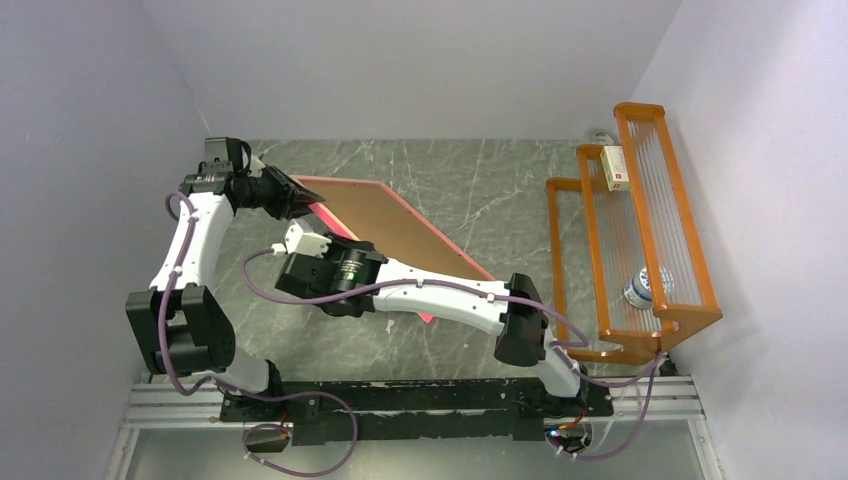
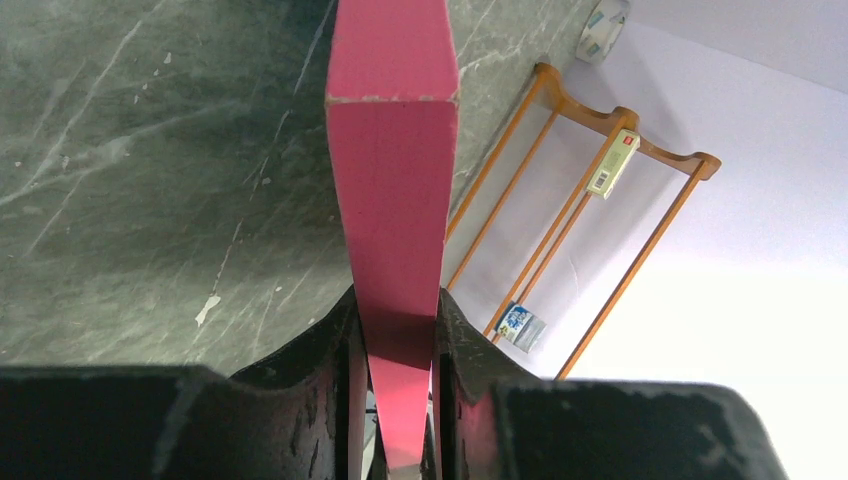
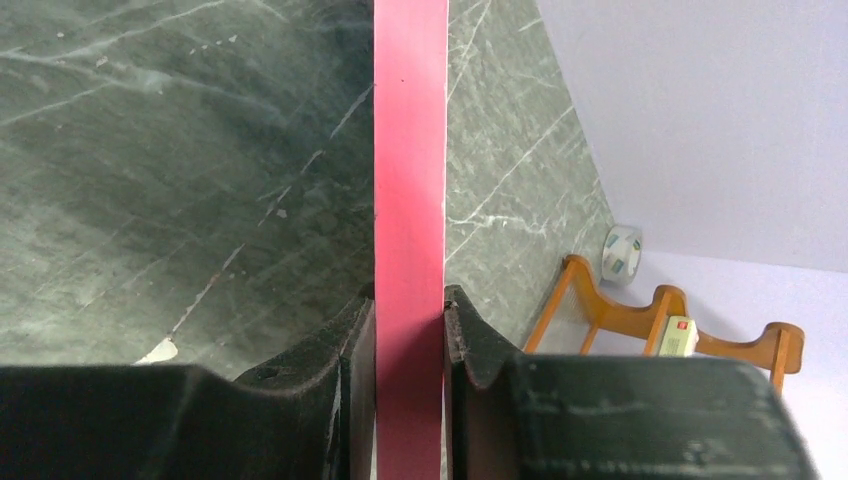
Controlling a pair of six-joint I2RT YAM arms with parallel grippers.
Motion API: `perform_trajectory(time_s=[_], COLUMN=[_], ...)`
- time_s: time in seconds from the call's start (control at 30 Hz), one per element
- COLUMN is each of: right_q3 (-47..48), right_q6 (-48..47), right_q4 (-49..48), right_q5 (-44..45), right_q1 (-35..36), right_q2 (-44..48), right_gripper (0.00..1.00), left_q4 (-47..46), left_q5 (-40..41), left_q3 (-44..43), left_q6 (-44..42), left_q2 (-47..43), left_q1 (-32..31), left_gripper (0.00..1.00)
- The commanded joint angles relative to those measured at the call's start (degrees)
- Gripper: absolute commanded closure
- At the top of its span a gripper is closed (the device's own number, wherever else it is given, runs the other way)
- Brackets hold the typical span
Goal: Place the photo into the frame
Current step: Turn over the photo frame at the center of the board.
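The frame [image 1: 320, 212] is lifted off the table and tilted, and its back faces the top camera with the brown backing board [image 1: 400, 225] in it. My left gripper [image 1: 305, 200] is shut on the frame's far left corner; in the left wrist view its pink edge [image 2: 392, 180] runs up from between the fingers [image 2: 398, 340]. My right gripper [image 1: 355, 250] is shut on the near left edge; in the right wrist view the pink edge [image 3: 410, 180] sits between the fingers [image 3: 410, 320]. The photo is not in view.
An orange wire rack [image 1: 640, 230] stands along the right wall. It holds a small box [image 1: 615, 167] and a blue-labelled can [image 1: 645, 287]. A tape roll [image 1: 600, 135] lies behind it. Walls close in on the left, back and right.
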State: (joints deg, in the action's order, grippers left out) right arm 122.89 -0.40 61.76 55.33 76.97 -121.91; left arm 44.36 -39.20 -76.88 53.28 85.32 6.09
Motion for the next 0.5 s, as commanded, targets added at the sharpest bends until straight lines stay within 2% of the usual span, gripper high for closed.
perform_trajectory(time_s=[0.0,0.07,0.13,0.23,0.47], right_q3=[3.4,3.1,2.4,0.9,1.8], right_q6=[-1.2,-2.7,-4.5,-7.6,-10.8], right_q4=[-0.5,-1.6,-3.8,-8.5,-16.2], right_q5=[2.4,2.7,2.4,0.0,-6.0], right_q1=[0.0,0.0,-0.1,-0.2,-1.7], right_q2=[1.9,2.9,4.5,7.6,13.5], right_gripper=[1.00,1.00,1.00,1.00,1.00], left_q4=[-1.8,-1.3,2.3,5.0,9.8], left_q5=[-5.4,-5.0,-3.3,-0.7,3.6], left_q3=[-2.7,-4.5,-8.2,-13.0,-26.1], left_q6=[2.3,0.1,-2.9,-6.6,-13.8], left_q2=[-3.1,-2.7,-1.7,-0.6,1.1], left_q1=[0.8,1.0,1.3,2.6,8.6], left_gripper=[0.81,0.53,0.30,0.08,0.06])
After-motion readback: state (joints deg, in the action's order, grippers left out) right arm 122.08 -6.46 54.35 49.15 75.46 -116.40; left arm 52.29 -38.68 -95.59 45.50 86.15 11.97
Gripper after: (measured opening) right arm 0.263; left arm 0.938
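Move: The photo frame hangs from its raised left edge, pinched by both hands. Its centre lies about 15 cm right of the left hand, 6 cm back and 9 cm lower, and the far-left corner about 4 cm ahead and 3 cm left. From the right hand, the frame's centre is roughly 10 cm to the right, level fore and aft and 9 cm below; the far-left corner is some 10 cm ahead and 8 cm left. The left hand opens its fingers wide and comes off the frame's edge near the far-left corner, then rises about 9 cm while swinging out to the left, its fingertips tilting upward by some 15 degrees. The right hand keeps its pinch on the raised edge, holding nearly still until the left is free, then starts lifting the frame with a slight roll, left side rising. ##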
